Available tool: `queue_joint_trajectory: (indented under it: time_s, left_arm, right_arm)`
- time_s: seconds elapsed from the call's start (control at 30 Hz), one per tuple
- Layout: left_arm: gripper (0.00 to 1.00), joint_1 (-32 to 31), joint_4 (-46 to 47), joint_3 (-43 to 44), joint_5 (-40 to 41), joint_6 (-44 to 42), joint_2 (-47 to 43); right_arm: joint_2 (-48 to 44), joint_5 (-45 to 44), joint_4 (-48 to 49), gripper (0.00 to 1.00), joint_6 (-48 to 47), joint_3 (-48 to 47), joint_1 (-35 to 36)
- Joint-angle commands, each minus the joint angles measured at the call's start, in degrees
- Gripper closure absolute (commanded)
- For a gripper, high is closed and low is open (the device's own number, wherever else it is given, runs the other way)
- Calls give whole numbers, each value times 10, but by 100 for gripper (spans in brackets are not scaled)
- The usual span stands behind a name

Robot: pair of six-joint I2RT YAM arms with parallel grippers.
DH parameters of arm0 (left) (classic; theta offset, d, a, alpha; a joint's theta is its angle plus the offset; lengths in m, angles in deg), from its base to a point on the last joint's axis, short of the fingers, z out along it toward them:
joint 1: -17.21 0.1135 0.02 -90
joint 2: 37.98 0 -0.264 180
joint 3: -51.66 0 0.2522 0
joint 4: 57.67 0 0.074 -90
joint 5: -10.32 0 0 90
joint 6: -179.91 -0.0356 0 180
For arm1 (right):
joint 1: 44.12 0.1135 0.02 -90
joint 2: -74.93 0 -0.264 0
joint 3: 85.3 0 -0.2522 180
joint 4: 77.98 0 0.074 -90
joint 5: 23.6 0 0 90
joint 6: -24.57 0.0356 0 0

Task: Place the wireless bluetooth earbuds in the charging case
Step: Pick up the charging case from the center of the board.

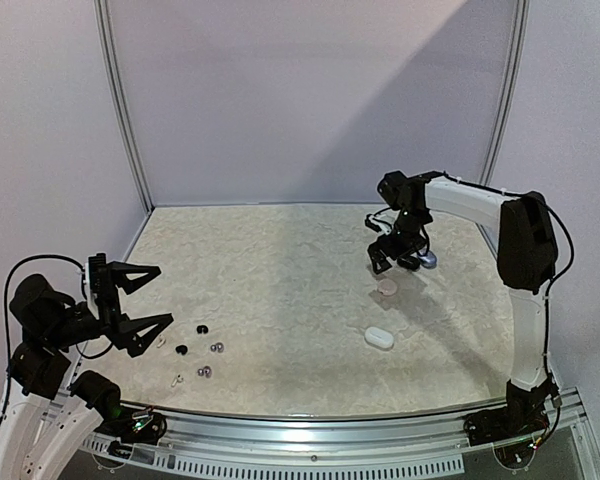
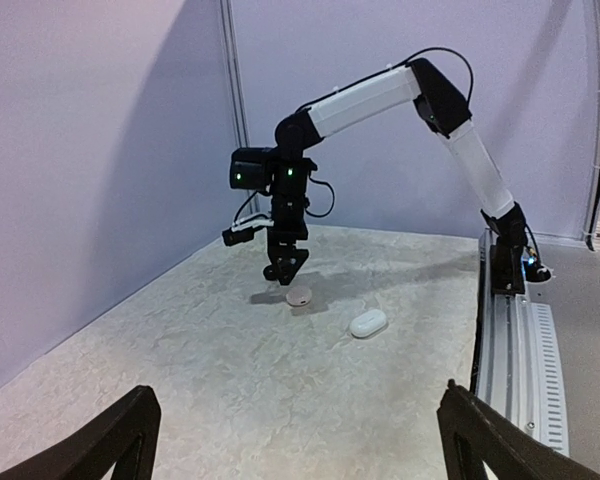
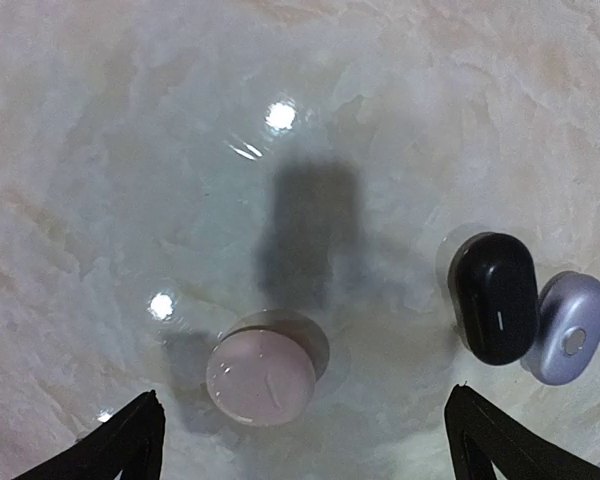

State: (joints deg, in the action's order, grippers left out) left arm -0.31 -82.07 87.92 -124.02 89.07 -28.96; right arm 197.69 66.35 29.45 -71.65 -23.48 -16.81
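Several tiny earbuds lie at the near left of the table: black ones (image 1: 200, 329), grey ones (image 1: 217, 347) and white ones (image 1: 177, 380). My left gripper (image 1: 165, 294) hangs open just left of them, its fingertips (image 2: 130, 430) wide apart and empty. A round pink charging case (image 3: 261, 378) (image 1: 387, 287), lid closed, lies at centre right. My right gripper (image 1: 395, 262) (image 3: 305, 440) hovers open above it without touching it. A white oval case (image 1: 379, 338) (image 2: 368, 323) lies nearer the front. A black case (image 3: 494, 296) and a lavender case (image 3: 569, 327) lie side by side, touching.
Purple walls close the table at the back and on both sides. A metal rail (image 1: 310, 425) runs along the front edge. The right arm's white links (image 2: 365, 100) arch over the right side of the table.
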Motion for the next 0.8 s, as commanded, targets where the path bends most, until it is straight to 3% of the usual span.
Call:
queue_joint_trajectory:
  time_s: [0.0, 0.2, 0.4, 0.57, 0.67, 0.77]
  left_arm:
    - [1, -4, -3, -8, -4, -4, 2]
    - [1, -3, 3, -10, -5, -3, 2]
    - [1, -3, 2, -10, -3, -3, 2]
    - [1, -4, 1, -9, -3, -3, 2]
    - [1, -4, 0, -8, -3, -3, 1]
    - [1, -4, 0, -6, 4, -1, -1]
  right_arm:
    - [31, -16, 26, 1, 58, 41, 13]
    - [29, 20, 72, 10, 96, 93, 17]
    - [37, 23, 86, 30, 103, 98, 27]
    - [39, 23, 83, 58, 108, 97, 29]
    - [31, 14, 71, 66, 104, 90, 34]
    - [10, 4, 61, 68, 98, 73, 50]
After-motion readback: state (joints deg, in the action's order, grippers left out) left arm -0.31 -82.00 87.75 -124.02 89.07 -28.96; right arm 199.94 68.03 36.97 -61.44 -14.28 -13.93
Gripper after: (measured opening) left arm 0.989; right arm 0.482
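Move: The round pinkish charging case lies about 3 cm back from the right hand, 1 cm to its left and 6 cm below. The black case stands some 6 cm ahead and 5 cm right of that hand, the purple case 6 cm ahead and 9 cm right, and the white case about 18 cm back and 4 cm left, all on the table at that same depth. From the left hand the round case is roughly 25 cm ahead, 44 cm right and 26 cm below. Down about 6 cm and back some 3 cm, the right hand drops quickly onto the round pinkish case with its fingers wide open and pointing down, one to each side. At the bottom it shifts about 2 cm left while the fingers close to roughly half their gap and pinch the case by its rim, the wrist turning slightly clockwise. ##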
